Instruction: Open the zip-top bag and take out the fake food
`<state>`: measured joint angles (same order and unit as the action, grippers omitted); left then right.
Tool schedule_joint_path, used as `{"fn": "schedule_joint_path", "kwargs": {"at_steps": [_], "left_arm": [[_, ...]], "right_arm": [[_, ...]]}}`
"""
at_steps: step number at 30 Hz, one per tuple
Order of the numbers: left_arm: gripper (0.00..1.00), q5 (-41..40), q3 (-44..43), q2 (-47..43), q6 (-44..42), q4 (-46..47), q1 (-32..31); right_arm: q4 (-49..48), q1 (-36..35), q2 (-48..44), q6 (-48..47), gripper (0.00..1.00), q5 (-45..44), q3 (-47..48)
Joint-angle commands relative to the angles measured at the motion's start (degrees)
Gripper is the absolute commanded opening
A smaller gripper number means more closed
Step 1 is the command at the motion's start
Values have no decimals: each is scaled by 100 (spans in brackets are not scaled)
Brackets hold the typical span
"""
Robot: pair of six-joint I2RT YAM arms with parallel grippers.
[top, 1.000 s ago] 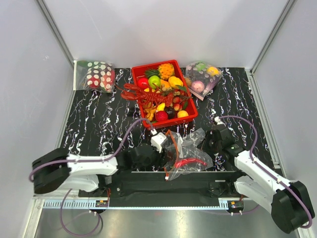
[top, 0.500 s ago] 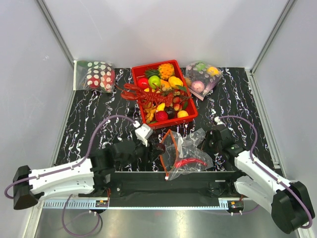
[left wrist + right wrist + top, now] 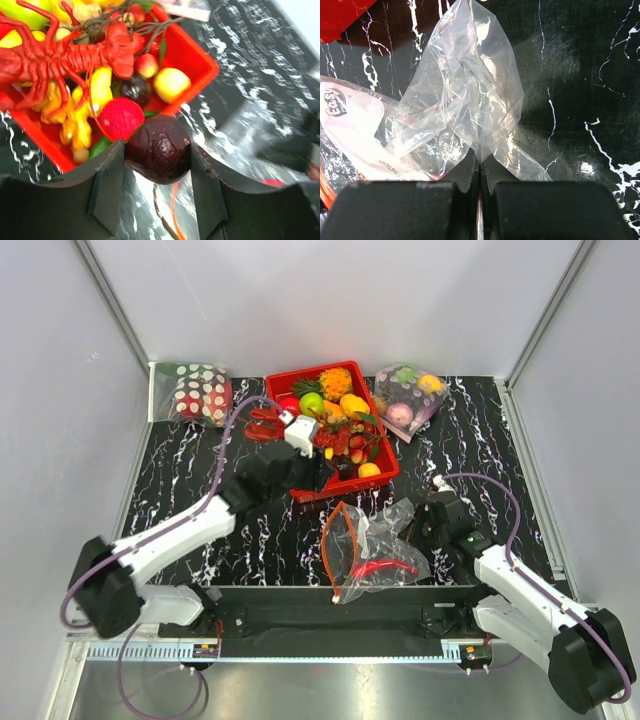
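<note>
The clear zip-top bag [image 3: 372, 540] lies crumpled at the near middle of the table. Its orange-red zip strip [image 3: 334, 540] gapes open and a red chili [image 3: 386, 567] shows inside. My right gripper [image 3: 480, 162] is shut on a fold of the bag [image 3: 465, 90] at its right side [image 3: 412, 523]. My left gripper [image 3: 157, 165] is shut on a small dark brown ball [image 3: 159, 147]. It holds the ball over the front edge of the red basket [image 3: 196, 56]. The red lobster [image 3: 65, 55] lies on the fruit in that basket, partly behind my left arm in the top view.
The red basket [image 3: 388, 476] holds several yellow, green and red fruits. A white-dotted red bag [image 3: 200, 390] sits at the back left and a clear bag of pastel fruits [image 3: 408, 398] at the back right. White walls close in the black marbled table [image 3: 200, 500].
My left arm swung from beside the bag's mouth at the front up to the red basket, carrying the dark ball. The right arm and the bag stayed put.
</note>
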<state>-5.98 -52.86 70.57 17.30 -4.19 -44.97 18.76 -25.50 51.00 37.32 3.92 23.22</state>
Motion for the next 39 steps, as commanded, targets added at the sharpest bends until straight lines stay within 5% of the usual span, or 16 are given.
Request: {"fn": "schedule_joint_path", "kwargs": {"at_steps": [1,5,23,27,28,32,39], "left_arm": [[34,221,-924,825,-341,147,155],[34,-44,-1078,1407,-254,14,357],[39,-642,-40,1495,-69,383,832],[54,-668,-137,1627,-104,348,850],[66,-650,-172,1688,-104,340,858],[85,-615,-172,1750,-104,348,867],[91,-615,-137,1513,-183,401,867]], "right_arm": [[-145,-17,-82,-76,0,12,139],[-136,-8,-117,-85,0,3,95],[-497,-8,305,-85,0,285,139],[-426,-17,244,-93,0,284,147],[-391,-8,235,-85,0,267,147],[-365,-17,173,-67,0,276,139],[-356,-8,164,-85,0,302,139]]}}
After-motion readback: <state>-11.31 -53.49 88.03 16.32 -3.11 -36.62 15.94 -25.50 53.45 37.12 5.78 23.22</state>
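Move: The left hand, already holding a dark red fruit, is taking it to the near-left corner of the red bin, about 7 cm ahead, 4 cm left and 15 cm down. In the bin, the wrinkled red ball lies some 9 cm ahead and 1 cm right, the lemon 10 cm ahead and 9 cm right, both 14 cm below. The lobster is about 20 cm ahead, 5 cm left, 11 cm below. From the right hand, pinching the bag, that corner is roughly 11 cm ahead, 21 cm left. Forward and down first, then leftward while still sinking, the left hand carries the dark red fruit to the bin's near-left corner, about 11 cm lower in all and some 6 cm forward. The wrist turns roughly 10 degrees counter-clockwise and tips a little further down; over the corner, still easing down, the fingers open wide and let go of the fruit. ##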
